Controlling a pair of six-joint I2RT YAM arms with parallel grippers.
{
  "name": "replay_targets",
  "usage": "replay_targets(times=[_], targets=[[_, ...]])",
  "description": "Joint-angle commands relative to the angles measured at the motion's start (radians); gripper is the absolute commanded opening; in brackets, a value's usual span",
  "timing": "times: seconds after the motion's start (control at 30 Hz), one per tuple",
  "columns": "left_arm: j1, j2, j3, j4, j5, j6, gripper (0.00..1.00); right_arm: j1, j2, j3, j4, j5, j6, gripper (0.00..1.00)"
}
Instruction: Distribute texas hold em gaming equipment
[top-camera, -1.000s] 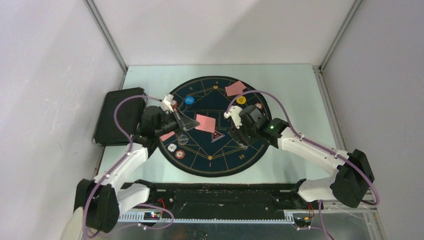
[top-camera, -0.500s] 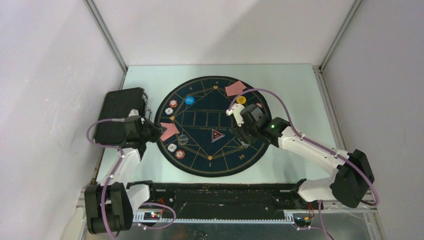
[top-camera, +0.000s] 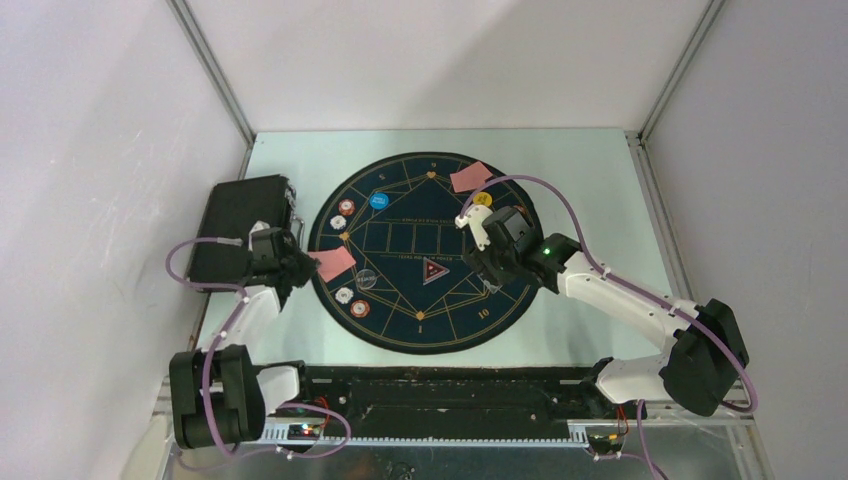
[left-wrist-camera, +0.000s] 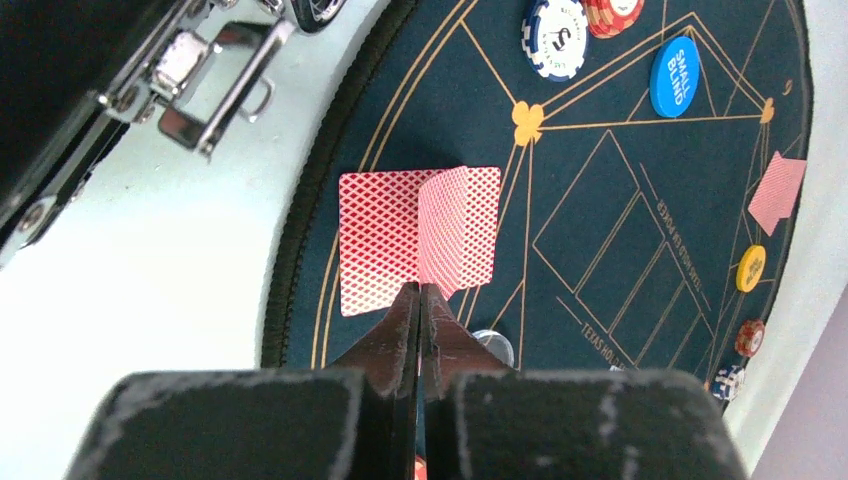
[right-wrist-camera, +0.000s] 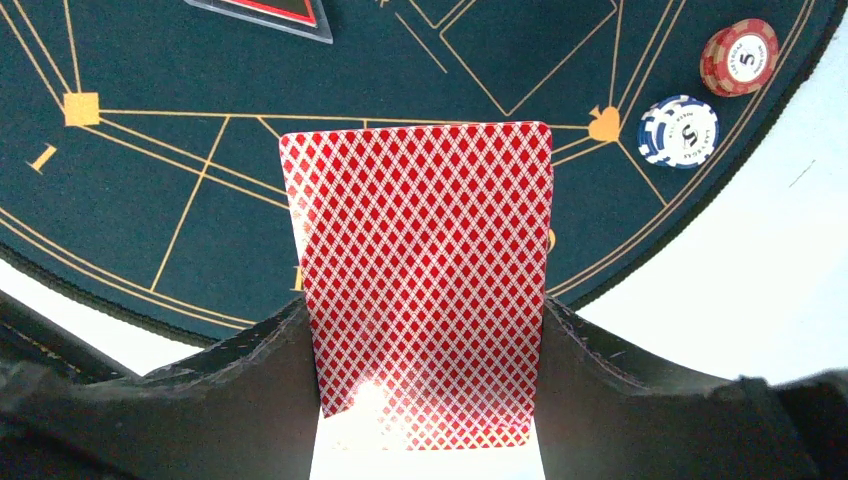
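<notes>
My left gripper (top-camera: 303, 266) hangs over the left rim of the dark round mat (top-camera: 400, 320), shut on one pink-backed playing card (left-wrist-camera: 380, 235) pinched at its near edge, above another lying on the mat; the held card bends upward. My right gripper (right-wrist-camera: 425, 310) is over the mat's right side, its jaws closed on the long edges of a stack of playing cards (right-wrist-camera: 425, 250). Another pink card (top-camera: 470, 176) lies at the mat's far edge. Chips lie round the mat: blue (top-camera: 378, 200), yellow (top-camera: 482, 199), red-white (top-camera: 346, 208), grey (top-camera: 366, 279). The red triangular token (top-camera: 433, 271) is in the middle.
A black case (top-camera: 240, 230) with metal latches (left-wrist-camera: 230, 85) lies just left of the mat, close behind my left gripper. More chips (right-wrist-camera: 678, 130) sit near the mat's right rim. Grey walls close in the table at the back and on both sides.
My left arm has pulled back from the mat's middle to its left rim, carrying one pink card with it. The right arm has barely moved.
</notes>
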Motion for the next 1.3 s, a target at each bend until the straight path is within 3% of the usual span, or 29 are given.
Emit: replay_targets(times=[0.0, 0.1, 0.23, 0.37, 0.43, 0.5, 0.7, 0.83, 1.0, 1.27], targets=[[0.010, 0.048, 0.058, -0.003, 0.002, 0.045, 0.01, -0.003, -0.012, 0.019, 0.043, 0.031, 0.007, 0.00], [0.010, 0.074, 0.074, -0.019, -0.008, 0.046, 0.06, -0.003, -0.013, 0.019, 0.041, 0.035, 0.009, 0.00], [0.010, 0.072, 0.087, -0.056, -0.045, 0.055, 0.24, -0.003, -0.011, 0.019, 0.041, 0.035, 0.009, 0.00], [0.010, 0.055, 0.100, -0.092, -0.057, 0.064, 0.45, -0.003, -0.010, 0.019, 0.039, 0.034, 0.009, 0.00], [0.009, 0.036, 0.105, -0.110, -0.065, 0.069, 0.63, -0.004, -0.012, 0.018, 0.039, 0.034, 0.008, 0.00], [0.010, 0.008, 0.109, -0.127, -0.059, 0.075, 0.76, -0.003, -0.013, 0.019, 0.039, 0.035, 0.008, 0.00], [-0.019, -0.138, 0.114, -0.169, -0.002, 0.087, 0.97, 0.004, -0.012, 0.019, 0.035, 0.032, 0.000, 0.00], [-0.082, -0.225, 0.118, -0.137, 0.130, 0.119, 1.00, 0.022, -0.010, 0.018, 0.035, 0.031, -0.015, 0.00], [-0.224, -0.255, 0.094, 0.052, 0.360, 0.138, 1.00, 0.049, -0.017, 0.019, 0.033, -0.010, -0.042, 0.00], [-0.507, -0.082, 0.152, 0.264, 0.568, 0.112, 1.00, 0.101, -0.009, 0.019, 0.022, -0.058, -0.090, 0.00]])
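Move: A card hangs from the left hand's shut fingers, and the first card lies flat on the mat edge about 3 cm ahead, 2 cm right and 4 cm below. From this hand, the clear button is about 10 cm right and 1 cm back, the near white chip 5 cm right and 6 cm back, and the held deck some 38 cm right, 5 cm back and 6 cm higher. The right hand has the flat card about 8 cm ahead, 36 cm left and 10 cm below. The left hand sinks about 1 cm at the flat card and spreads its shut fingers wide to let go of the second card, easing back a little, then climbs some 12 cm and sweeps quickly about 19 cm right towards the deck, swinging clockwise roughly 50 degrees with its fingers tipping up. The right hand keeps its grip on the deck and, late on, drifts about 3 cm back and to the left. ##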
